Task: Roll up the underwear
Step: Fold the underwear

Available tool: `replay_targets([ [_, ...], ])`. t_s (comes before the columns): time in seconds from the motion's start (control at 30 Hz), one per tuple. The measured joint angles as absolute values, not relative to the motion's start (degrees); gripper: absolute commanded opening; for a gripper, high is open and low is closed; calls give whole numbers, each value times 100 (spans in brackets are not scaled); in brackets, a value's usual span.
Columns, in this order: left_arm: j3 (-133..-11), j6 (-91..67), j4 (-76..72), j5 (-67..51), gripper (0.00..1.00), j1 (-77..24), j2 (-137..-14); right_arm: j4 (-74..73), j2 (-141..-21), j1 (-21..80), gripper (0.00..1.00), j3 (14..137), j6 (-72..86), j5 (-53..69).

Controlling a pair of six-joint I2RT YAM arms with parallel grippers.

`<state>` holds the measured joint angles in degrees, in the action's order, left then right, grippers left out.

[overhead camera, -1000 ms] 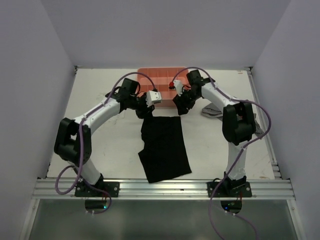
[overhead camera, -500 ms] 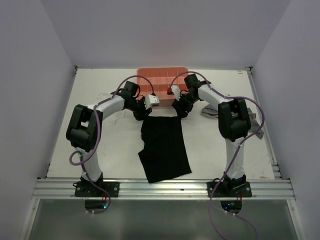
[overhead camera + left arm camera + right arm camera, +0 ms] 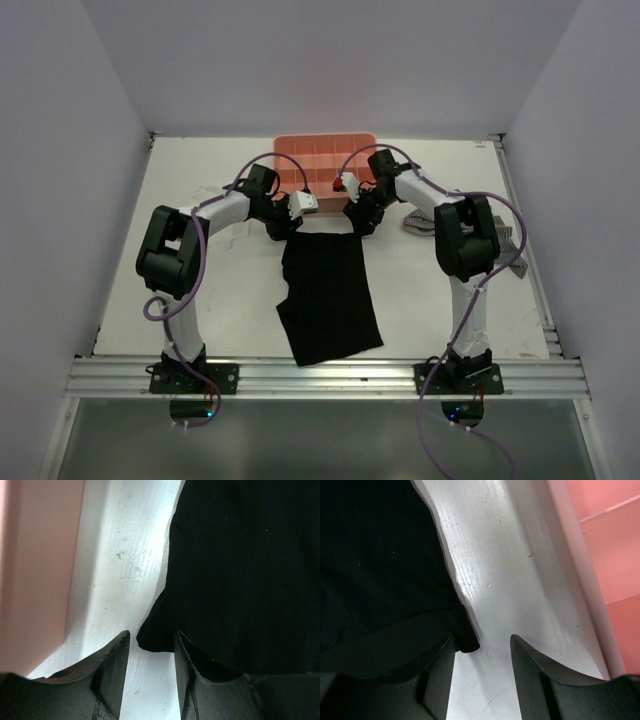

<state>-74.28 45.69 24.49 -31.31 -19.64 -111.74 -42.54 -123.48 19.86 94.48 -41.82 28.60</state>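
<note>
The black underwear [image 3: 328, 295] lies flat on the white table, its far edge just short of the pink tray [image 3: 325, 150]. My left gripper [image 3: 290, 226] is down at its far left corner. In the left wrist view the gripper [image 3: 150, 642] is open, and the underwear's [image 3: 245, 570] corner tip lies between the jaws. My right gripper [image 3: 357, 222] is down at the far right corner. In the right wrist view the gripper [image 3: 482, 645] is open, with the underwear's [image 3: 375, 565] corner by its left finger [image 3: 440, 675].
The pink tray's wall is close beside both grippers, at the left of the left wrist view [image 3: 35, 565] and at the right of the right wrist view [image 3: 615, 555]. A grey checked cloth [image 3: 421, 222] lies under the right arm.
Both arms have come down from above the table to the underwear's far corners. The underwear has not moved.
</note>
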Motion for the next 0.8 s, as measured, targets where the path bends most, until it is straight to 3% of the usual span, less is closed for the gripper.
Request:
replay_targets([
  [0.1, -7424, 4622, 2482, -3142, 37, -1959, -11246, -4244, -12350, 1986, 47, 9413, -4274, 2917],
  [0.23, -7424, 4663, 2506, -3192, 19, -1957, -11262, -4213, -12350, 1988, 24, 9314, -4403, 2952],
  [0.43, -7424, 4718, 2539, -3301, 0, -1957, -11262, -4213, -12348, 1992, 5, 9282, -4519, 2978],
  [0.53, -7424, 4716, 2543, -3367, 0, -1955, -11260, -4200, -12315, 1992, 0, 9240, -4534, 2985],
  [0.8, -7266, 4685, 2571, -3426, 0, -1925, -10755, -4226, -11740, 1992, 0, 9148, -4541, 3072],
])
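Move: The underwear's two far corners lie practically in the open fingers: its far left corner is right at the left hand, about 1 cm below, and its far right corner is about 1 cm back of and 1 cm below the right hand. The pink basket's middle stands some 15 cm ahead and 8 cm right of the left hand. The white cloth lies about 15 cm to the left hand's left and 3 cm farther out; the striped cloth is about 23 cm to the right hand's right, roughly level with it. Both hands pinch the underwear's far corners between their fingertips, going from about half open to shut while they sink half a centimetre or so and draw back about 1 cm, away from the basket. Once closed they both rise straight up, the left roughly 3 cm from its lowest point and the right about 4 cm, with hardly any wrist turn. ##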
